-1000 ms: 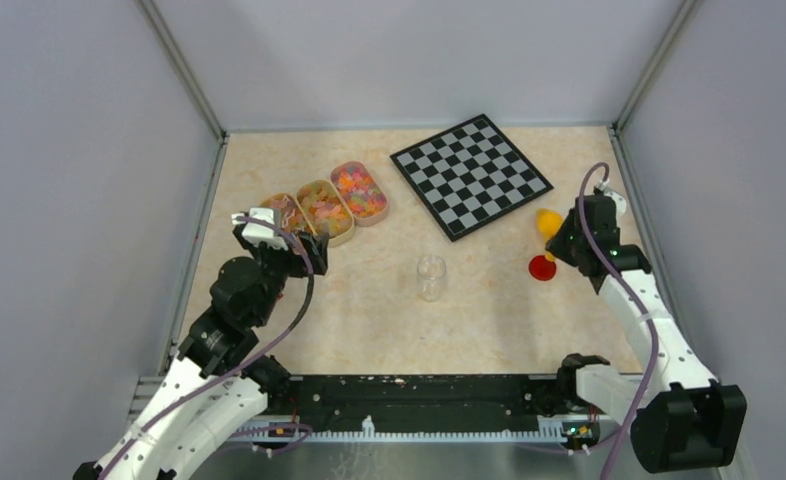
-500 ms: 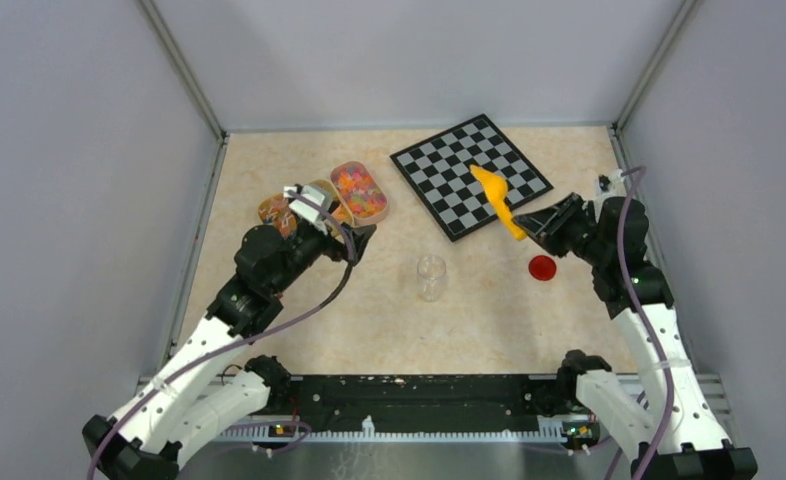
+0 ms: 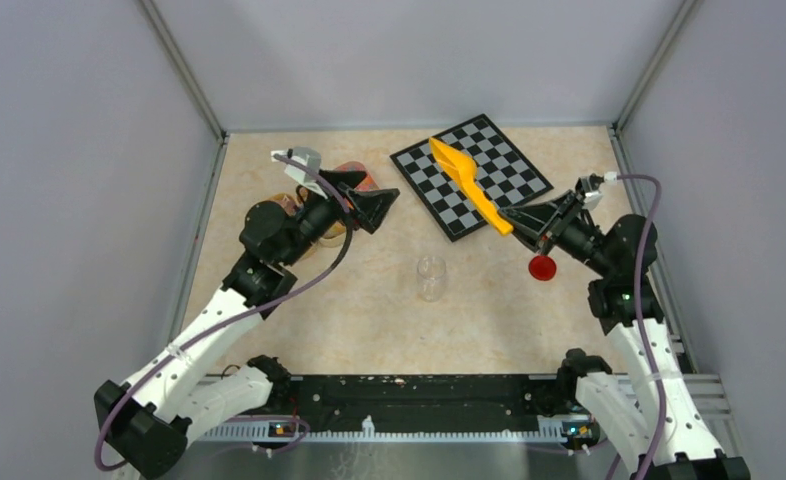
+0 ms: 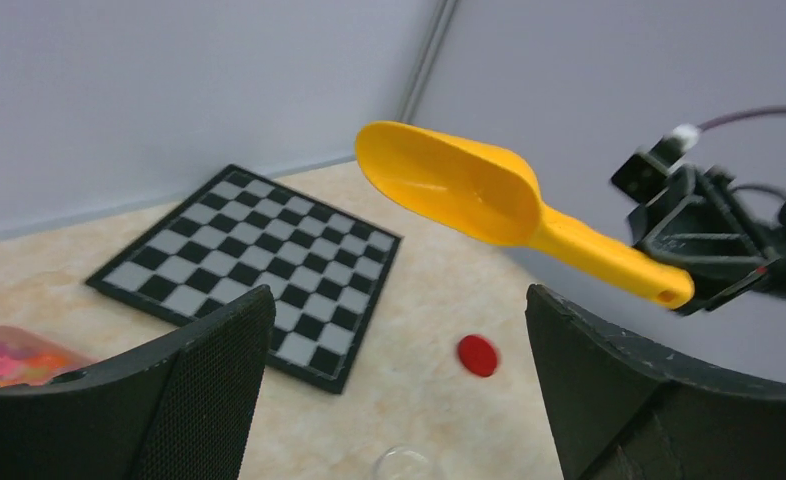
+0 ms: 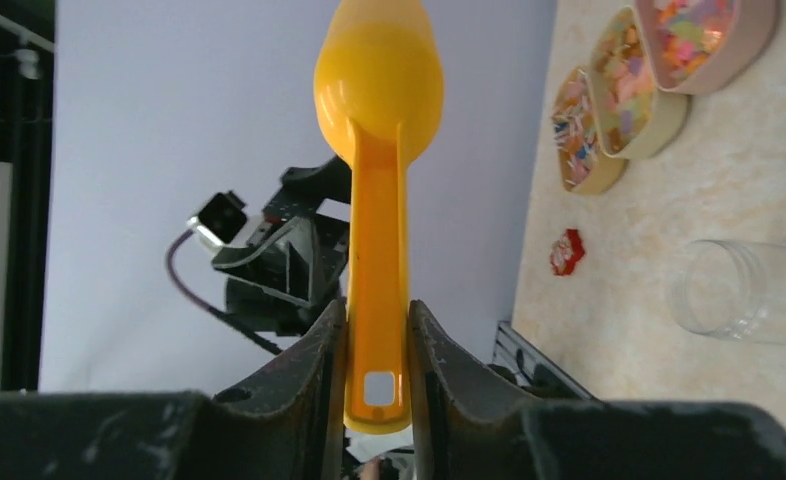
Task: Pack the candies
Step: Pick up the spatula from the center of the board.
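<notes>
The candies lie in three small trays at the table's back left, with part of the heap at the left wrist view's edge. In the top view my left arm covers most of them. My right gripper is shut on the handle of a yellow scoop, which is held level above the chessboard, bowl empty. The right wrist view shows the scoop clamped between the fingers of that gripper. My left gripper hangs open and empty above the trays, facing the scoop.
A clear open jar stands mid-table. Its red lid lies to the right, under my right gripper. A small red-and-white wrapped piece lies loose on the table near the trays. Grey walls close in three sides.
My right gripper lifted the scoop from beside the red lid and swung it left over the chessboard. My left arm rose from the trays and turned towards the middle.
</notes>
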Robot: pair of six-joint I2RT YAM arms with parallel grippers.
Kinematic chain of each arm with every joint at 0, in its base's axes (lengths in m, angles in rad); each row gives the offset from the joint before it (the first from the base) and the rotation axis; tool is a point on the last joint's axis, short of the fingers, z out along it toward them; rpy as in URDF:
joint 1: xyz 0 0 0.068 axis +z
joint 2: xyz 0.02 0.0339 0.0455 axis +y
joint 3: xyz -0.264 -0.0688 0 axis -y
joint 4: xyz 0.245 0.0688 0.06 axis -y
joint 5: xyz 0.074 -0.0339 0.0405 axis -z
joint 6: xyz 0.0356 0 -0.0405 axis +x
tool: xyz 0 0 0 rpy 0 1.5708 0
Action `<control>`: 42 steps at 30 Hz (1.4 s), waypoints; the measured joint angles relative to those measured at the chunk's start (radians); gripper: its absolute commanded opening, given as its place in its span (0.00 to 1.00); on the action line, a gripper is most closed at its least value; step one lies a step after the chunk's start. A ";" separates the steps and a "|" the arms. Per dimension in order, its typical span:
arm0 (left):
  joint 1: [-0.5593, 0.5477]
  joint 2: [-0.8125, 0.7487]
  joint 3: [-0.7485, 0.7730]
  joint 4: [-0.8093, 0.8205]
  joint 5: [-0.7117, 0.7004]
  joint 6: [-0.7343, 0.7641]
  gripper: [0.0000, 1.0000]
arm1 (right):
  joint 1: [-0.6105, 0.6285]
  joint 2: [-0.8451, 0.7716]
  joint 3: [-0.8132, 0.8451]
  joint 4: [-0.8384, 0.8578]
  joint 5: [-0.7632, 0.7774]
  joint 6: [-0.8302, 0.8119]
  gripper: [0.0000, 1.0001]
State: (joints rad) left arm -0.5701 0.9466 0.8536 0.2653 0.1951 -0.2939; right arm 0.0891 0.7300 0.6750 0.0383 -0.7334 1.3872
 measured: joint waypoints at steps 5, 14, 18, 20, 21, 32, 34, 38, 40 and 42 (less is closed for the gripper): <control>0.000 0.006 -0.026 0.147 0.008 -0.328 0.95 | 0.000 -0.057 -0.009 0.151 -0.011 0.141 0.11; 0.000 0.244 0.003 0.349 0.094 -0.749 0.90 | 0.001 -0.084 -0.014 0.235 -0.031 0.250 0.11; 0.000 0.336 0.020 0.443 0.135 -0.862 0.89 | 0.002 -0.097 -0.031 0.247 -0.036 0.269 0.11; 0.000 0.370 0.026 0.481 0.142 -0.917 0.88 | 0.003 -0.105 -0.046 0.253 -0.040 0.280 0.11; 0.000 0.389 0.028 0.506 0.146 -0.946 0.87 | 0.006 -0.107 -0.049 0.252 -0.043 0.283 0.10; -0.005 0.557 0.105 0.653 0.209 -1.100 0.79 | 0.014 -0.110 -0.054 0.253 -0.049 0.292 0.10; -0.008 0.568 0.119 0.667 0.212 -1.109 0.75 | 0.018 -0.110 -0.056 0.253 -0.049 0.292 0.10; -0.014 0.590 0.143 0.685 0.217 -1.125 0.52 | 0.024 -0.108 -0.067 0.257 -0.049 0.291 0.10; -0.016 0.600 0.146 0.693 0.220 -1.132 0.30 | 0.027 -0.106 -0.077 0.261 -0.050 0.291 0.11; -0.018 0.603 0.146 0.696 0.222 -1.141 0.10 | 0.028 -0.103 -0.081 0.260 -0.048 0.289 0.17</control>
State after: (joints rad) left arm -0.5880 1.5497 1.0000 0.9611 0.4168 -1.4349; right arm 0.1173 0.6270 0.5938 0.2985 -0.7811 1.6764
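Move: The scoop end of the spatula that the right hand already holds lies about 13 cm to the left hand's right, 8 cm ahead and 4 cm lower. On the table, from the left hand, the chessboard's middle is some 20 cm right, 25 ahead and 28 below; the glass jar 11 cm right, about level, 23 below; the pink candy box 6 cm left, 17 ahead, 26 below. From the right hand the scoop end is about 10 cm ahead and 10 left, roughly level. The left hand, open, lifts briefly and settles again as it reaches about 11 cm to its right and 4 cm forward to the scoop end of the spatula, rolling and swinging clockwise by some 65 degrees in all, then closes its fingers about a third open with the scoop's near rim between them. The right hand keeps its pinch on the handle and presents the spatula, rising about 6 cm while drawing back 4 and tipping the scoop end up, then nearly holds there and sinks slightly. ##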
